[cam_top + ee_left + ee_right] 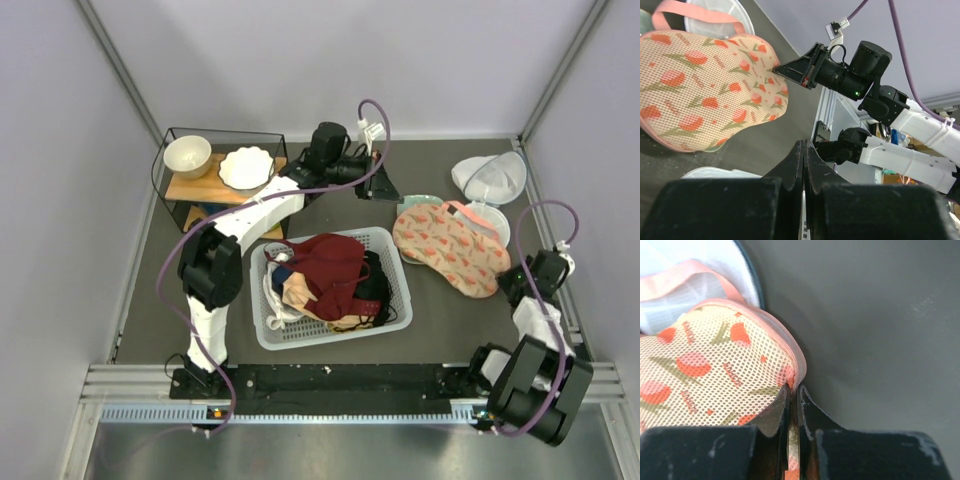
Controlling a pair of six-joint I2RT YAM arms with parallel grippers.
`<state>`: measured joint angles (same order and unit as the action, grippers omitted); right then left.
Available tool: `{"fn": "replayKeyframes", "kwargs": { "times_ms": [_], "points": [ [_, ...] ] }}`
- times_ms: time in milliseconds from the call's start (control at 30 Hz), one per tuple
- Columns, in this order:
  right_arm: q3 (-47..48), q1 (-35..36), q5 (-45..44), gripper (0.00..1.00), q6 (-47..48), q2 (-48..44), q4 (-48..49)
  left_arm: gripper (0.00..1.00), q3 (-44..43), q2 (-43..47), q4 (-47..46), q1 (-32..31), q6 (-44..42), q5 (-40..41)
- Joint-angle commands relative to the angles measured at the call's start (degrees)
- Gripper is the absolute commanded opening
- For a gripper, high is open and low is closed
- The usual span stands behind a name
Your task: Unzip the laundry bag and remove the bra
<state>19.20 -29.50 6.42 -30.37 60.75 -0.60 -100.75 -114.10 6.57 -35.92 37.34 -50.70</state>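
The laundry bag (450, 245), a peach mesh pouch printed with red flowers, lies flat on the dark table to the right of the basket. My right gripper (794, 390) is shut on its pink zipper seam at the near right end (505, 278). In the left wrist view the bag (705, 90) fills the upper left, and the right gripper (777, 71) pinches its edge. My left gripper (806, 145) is shut on nothing and hovers above the table beyond the bag's far left end (383, 188). The bra is hidden.
A grey basket (330, 340) at the centre holds a maroon garment (325, 262) and other clothes. A black wire rack (170, 190) at the back left carries two white bowls. White mesh pouches (490, 178) lie behind the bag, and a pale green piece (418, 203) shows under its far end.
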Motion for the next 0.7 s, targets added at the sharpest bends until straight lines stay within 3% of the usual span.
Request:
{"fn": "replayKeyframes", "kwargs": {
  "times_ms": [0,100,233,300,367,533,567,600,667],
  "points": [
    [3.03,-0.3,1.93,0.0,-1.01,-10.8,-4.4,0.0,-2.79,3.45,-2.09,0.15,-0.34,-3.35],
    [5.84,-0.39,1.94,0.0,-1.0,-19.58,-8.09,0.0,-2.0,3.62,-5.4,0.15,1.41,-6.42],
    [10.58,-0.21,5.88,0.0,-0.74,-23.22,-7.93,0.0,-1.2,3.27,-10.16,0.24,6.68,-8.8],
    [11.47,-0.12,10.25,0.0,-0.74,-24.8,-1.45,0.0,-0.68,3.27,-12.35,0.41,8.0,-9.85],
    [12.52,0.23,12.21,0.0,-1.7,-25.95,7.83,0.0,1.33,3.36,-20.87,0.59,13.17,-11.0],
    [23.06,0.4,32.83,0.0,-0.39,-20.68,22.09,0.0,0.99,2.22,-29.76,1.9,22.58,-11.88],
    [23.77,0.67,36.79,0.0,-1.35,-19.8,27.53,0.0,1.17,2.57,-32.99,2.08,23.56,-11.79],
    [23.6,1.45,42.4,0.0,-1.71,-19.62,38.98,0.0,1.43,2.66,-35.46,2.26,25.13,-11.79],
    [25.34,1.98,44.2,0.0,0.12,-18.83,41.11,0.0,1.78,2.4,-45.26,2.7,32.68,-12.32]
  ]
}}
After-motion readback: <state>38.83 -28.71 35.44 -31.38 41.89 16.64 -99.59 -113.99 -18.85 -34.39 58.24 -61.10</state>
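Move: At the right hand, which already has the laundry bag's right end between its shut fingers, the middle of the bag lies about 15 cm left and 8 cm ahead, flat on the table side. Partly under the bag, the near plate is some 6 cm left and 11 ahead, the green tray 22 left and 12 ahead; the far plate is 26 ahead, 4 left. From the left hand, empty and shut, the bag is about 20 cm right and 25 below, nearly level fore and aft. Hoisting the laundry bag by its pinched right end, the right hand speeds up and rises some 30 cm off the table, easing left and a little forward late on. Its wrist tips the fingers up by about 50 degrees and swings counter-clockwise, the grip staying shut. The empty left hand also rises, about 7 cm, its shut fingers tilting upward. ##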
